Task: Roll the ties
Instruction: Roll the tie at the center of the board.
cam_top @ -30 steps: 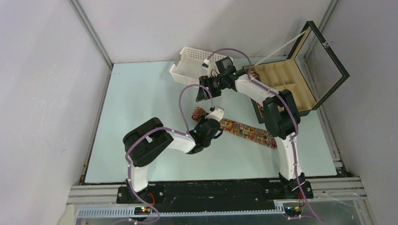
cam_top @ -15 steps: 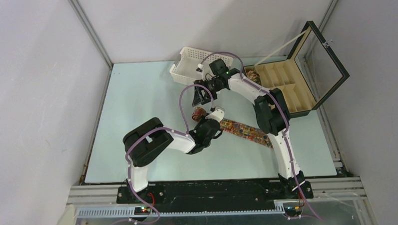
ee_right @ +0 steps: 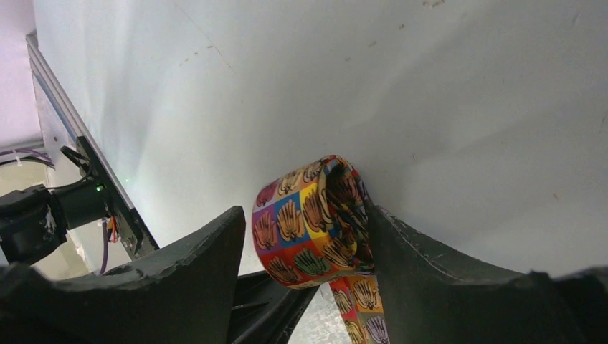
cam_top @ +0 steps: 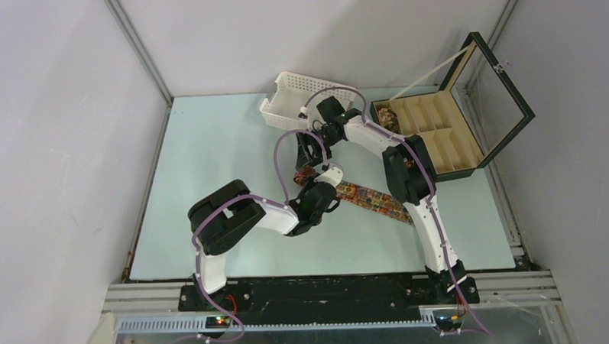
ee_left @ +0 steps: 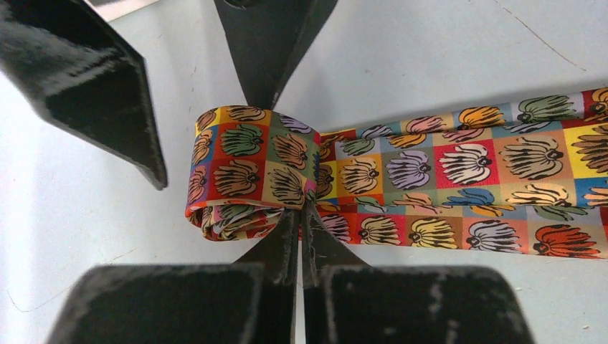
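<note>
One of the ties (cam_top: 375, 202) lies as a flat multicoloured strip on the table, its left end rolled into a small coil (cam_top: 303, 173). In the left wrist view the coil (ee_left: 244, 168) sits just left of my left gripper (ee_left: 307, 211), which is shut on the tie where coil meets strip. My left gripper (cam_top: 323, 188) sits low over the strip. My right gripper (cam_top: 307, 158) hangs over the coil from the far side, open. In the right wrist view the coil (ee_right: 308, 222) stands between the fingers of the right gripper (ee_right: 307, 215); the right finger (ee_right: 401, 244) touches it, the left one stands apart.
A black compartmented box (cam_top: 445, 136) with its glass lid raised stands at the back right, and a rolled tie (cam_top: 387, 115) lies in its far-left compartment. A white perforated basket (cam_top: 291, 103) stands upright behind the right gripper. The table's right edge runs beside the box.
The right arm has swung left and towards me, and its gripper has come down from beside the basket to straddle the coil. The left arm and the tie have stayed put.
</note>
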`<state>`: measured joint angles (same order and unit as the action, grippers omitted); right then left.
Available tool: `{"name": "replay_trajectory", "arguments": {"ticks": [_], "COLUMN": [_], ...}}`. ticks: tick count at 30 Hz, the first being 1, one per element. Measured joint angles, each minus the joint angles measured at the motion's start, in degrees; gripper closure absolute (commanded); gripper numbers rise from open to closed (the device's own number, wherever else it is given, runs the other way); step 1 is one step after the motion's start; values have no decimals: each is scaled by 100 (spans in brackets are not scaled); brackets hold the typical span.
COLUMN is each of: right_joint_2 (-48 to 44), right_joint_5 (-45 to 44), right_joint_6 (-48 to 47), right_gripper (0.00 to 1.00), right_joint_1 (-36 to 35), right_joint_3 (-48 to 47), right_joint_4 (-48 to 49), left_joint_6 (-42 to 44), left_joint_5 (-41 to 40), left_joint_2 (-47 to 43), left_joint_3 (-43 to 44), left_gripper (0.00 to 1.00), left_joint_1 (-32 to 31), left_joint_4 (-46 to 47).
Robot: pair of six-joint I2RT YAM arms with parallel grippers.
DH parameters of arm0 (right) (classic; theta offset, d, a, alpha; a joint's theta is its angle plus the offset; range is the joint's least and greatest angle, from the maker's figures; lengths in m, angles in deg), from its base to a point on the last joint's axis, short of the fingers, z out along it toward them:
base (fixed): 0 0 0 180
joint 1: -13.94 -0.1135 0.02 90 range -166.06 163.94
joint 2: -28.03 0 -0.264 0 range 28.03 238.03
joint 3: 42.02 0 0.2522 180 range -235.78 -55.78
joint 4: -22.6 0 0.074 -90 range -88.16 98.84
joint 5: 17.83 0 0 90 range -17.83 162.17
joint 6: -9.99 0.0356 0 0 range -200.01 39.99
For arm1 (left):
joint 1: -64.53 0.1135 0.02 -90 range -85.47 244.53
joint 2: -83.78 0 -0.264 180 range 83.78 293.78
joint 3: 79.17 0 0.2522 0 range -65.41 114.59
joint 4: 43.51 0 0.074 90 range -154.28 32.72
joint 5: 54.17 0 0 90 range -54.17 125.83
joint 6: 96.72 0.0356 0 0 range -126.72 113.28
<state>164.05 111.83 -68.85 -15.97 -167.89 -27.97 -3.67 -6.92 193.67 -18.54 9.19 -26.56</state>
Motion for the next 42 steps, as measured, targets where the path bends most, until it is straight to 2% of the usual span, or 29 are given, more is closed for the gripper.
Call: {"name": "replay_trajectory", "arguments": {"ticks": [20,22,24,25,28,36,42], "right_joint_2": [85,85,85,85,85,85,85], "right_joint_5": [-46,-46,-46,-46,-44,-44,-44], "right_joint_6": [-76,-72,-72,-70,-70,-66,-63], "right_gripper": [79,81,82,82,82,83,83], "right_joint_1": [-50,-50,-50,-50,-50,-44,-22], "right_joint_3": [-31,-31,-33,-33,-33,-33,-33], "right_joint_4": [-173,-168,-168,-168,-157,-127,-76], "left_joint_6": [2,2,0,-2,-4,-70,-413], "left_joint_5": [39,46,46,46,57,111,205], "left_joint_2": [0,0,0,0,0,-168,-667], "left_joint_3": [-26,-26,-26,-26,-44,-328,-623], "left_gripper": [100,99,90,82,70,66,66], "left_joint_1": [0,0,0,0,0,0,-4], "left_joint_4": [72,92,92,92,92,138,-44]}}
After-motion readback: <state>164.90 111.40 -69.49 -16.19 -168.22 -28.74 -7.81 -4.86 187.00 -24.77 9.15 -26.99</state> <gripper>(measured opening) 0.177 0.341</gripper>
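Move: The rolled part of the tie sits right between my open right fingers, about 2 cm back of that hand's point, level sideways and some 2 cm lower. From my left hand, whose shut fingertips are still at the roll's near right corner, its middle is about 2 cm ahead and 2 cm left at the same height. The unrolled length stretches right and back of my left hand, its middle about 14 cm right and 5 cm back; the white basket stands about 21 cm ahead of that hand. I sink my right hand about 1 cm and draw it slightly back onto the roll, then close its fingers until they pinch the roll from both sides, and hold there. Only then does my left hand open about a third and leave the roll's near right corner, backing off some 2 cm towards me and 1.5 cm left, lifting at the last. ##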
